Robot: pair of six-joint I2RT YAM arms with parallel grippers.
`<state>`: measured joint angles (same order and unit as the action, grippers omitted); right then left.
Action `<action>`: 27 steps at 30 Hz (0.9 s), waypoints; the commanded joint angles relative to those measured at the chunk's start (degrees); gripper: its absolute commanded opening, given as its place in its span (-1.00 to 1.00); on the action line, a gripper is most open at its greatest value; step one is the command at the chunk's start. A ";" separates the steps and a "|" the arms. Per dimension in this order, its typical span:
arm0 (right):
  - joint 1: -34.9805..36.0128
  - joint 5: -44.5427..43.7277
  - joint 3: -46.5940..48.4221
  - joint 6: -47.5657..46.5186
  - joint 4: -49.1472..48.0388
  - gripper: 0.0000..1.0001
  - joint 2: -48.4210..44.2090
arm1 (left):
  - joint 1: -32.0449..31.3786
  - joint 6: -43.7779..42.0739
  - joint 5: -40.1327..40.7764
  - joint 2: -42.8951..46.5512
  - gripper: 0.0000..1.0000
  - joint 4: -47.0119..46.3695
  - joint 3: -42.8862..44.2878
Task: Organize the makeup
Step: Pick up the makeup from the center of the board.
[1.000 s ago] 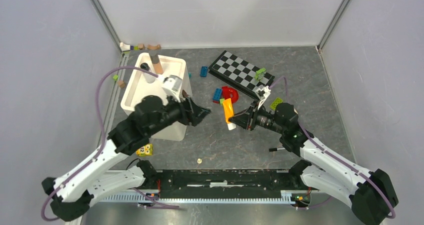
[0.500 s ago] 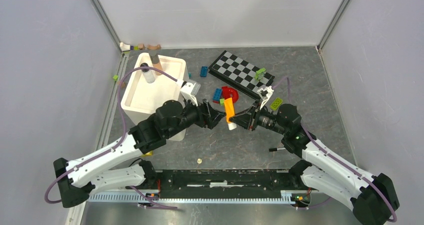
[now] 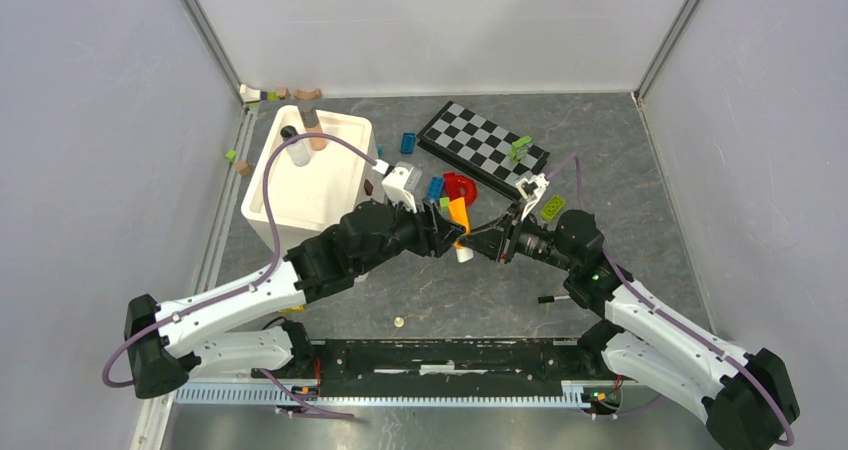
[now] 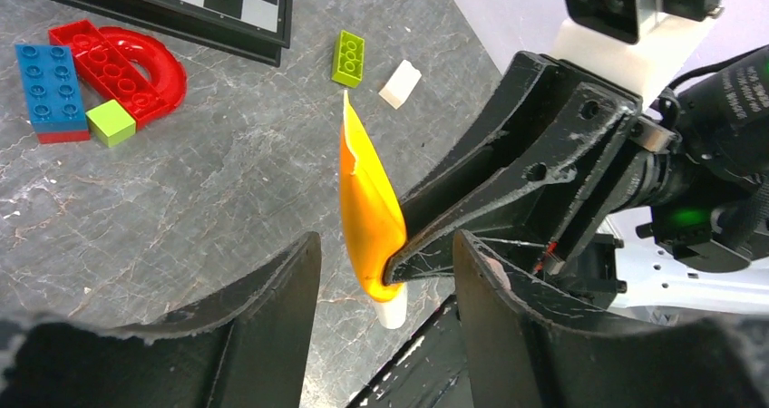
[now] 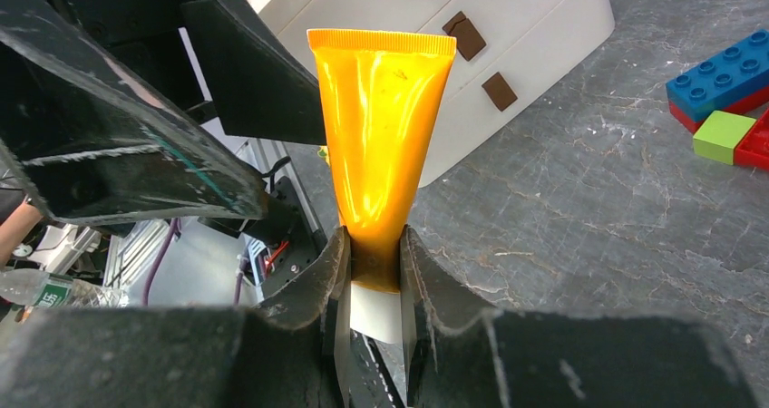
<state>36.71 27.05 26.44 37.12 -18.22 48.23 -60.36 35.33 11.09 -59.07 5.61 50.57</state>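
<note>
An orange tube point(image 3: 457, 214) with a white cap hangs cap-down above the table, and my right gripper point(image 5: 374, 245) is shut on its lower end just above the cap. My left gripper point(image 4: 385, 256) is open, its two fingers standing either side of the orange tube point(image 4: 367, 204) and of a right fingertip, with a gap on both sides. In the top view the left gripper point(image 3: 447, 234) and the right gripper point(image 3: 472, 240) meet nose to nose at the tube. A thin black pencil point(image 3: 548, 298) lies on the table by the right arm.
A white bin point(image 3: 258, 182) at the left holds a clear tube point(image 3: 297, 150) and a brown-capped one point(image 3: 312, 128). Toy bricks point(image 3: 435, 188), a red arch point(image 4: 136, 59) and a green brick point(image 4: 349, 57) lie near the checkerboard point(image 3: 480, 145). A small round disc point(image 3: 398, 322) lies near the front.
My left gripper has moved a little right from between the white bin and the tube to the tube, and its jaws have narrowed a little. The right gripper has kept the tube in place.
</note>
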 commanded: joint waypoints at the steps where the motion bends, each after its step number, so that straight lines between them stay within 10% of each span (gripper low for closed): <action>1: 0.20 1.25 -0.41 0.76 -3.68 -0.71 -1.42 | -0.69 2.97 2.91 -1.28 0.22 -3.78 0.10; 27: 0.20 1.26 -1.56 0.32 -3.15 -0.60 -3.55 | -0.85 5.58 0.33 -4.11 -0.61 -8.14 -0.29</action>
<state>36.69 27.83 24.97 37.69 -18.81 45.80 -60.90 38.83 12.14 -63.37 2.39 50.48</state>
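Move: The makeup, an orange tube, is in the right gripper's fingers, its middle some 3 cm ahead of the right hand, 1 cm left and 1 cm above. From the left hand it lies about 2 cm ahead, 2 cm right and 1 cm lower, just past the open fingertips. Some 16 cm below the left hand are the green cube, 14 cm ahead and 1 cm left, the blue block, 17 cm ahead and 3 cm left, and the red block, 17 cm ahead and 2 cm right. Bring the left gripper about 2 cm to the right and down over the orange tube, so its fingers straddle the tube's body just beyond the right fingertips, and close them by about half to pinch it. Keep the right gripper's hold near the white cap, letting that hand ease back a bare 1 cm. ##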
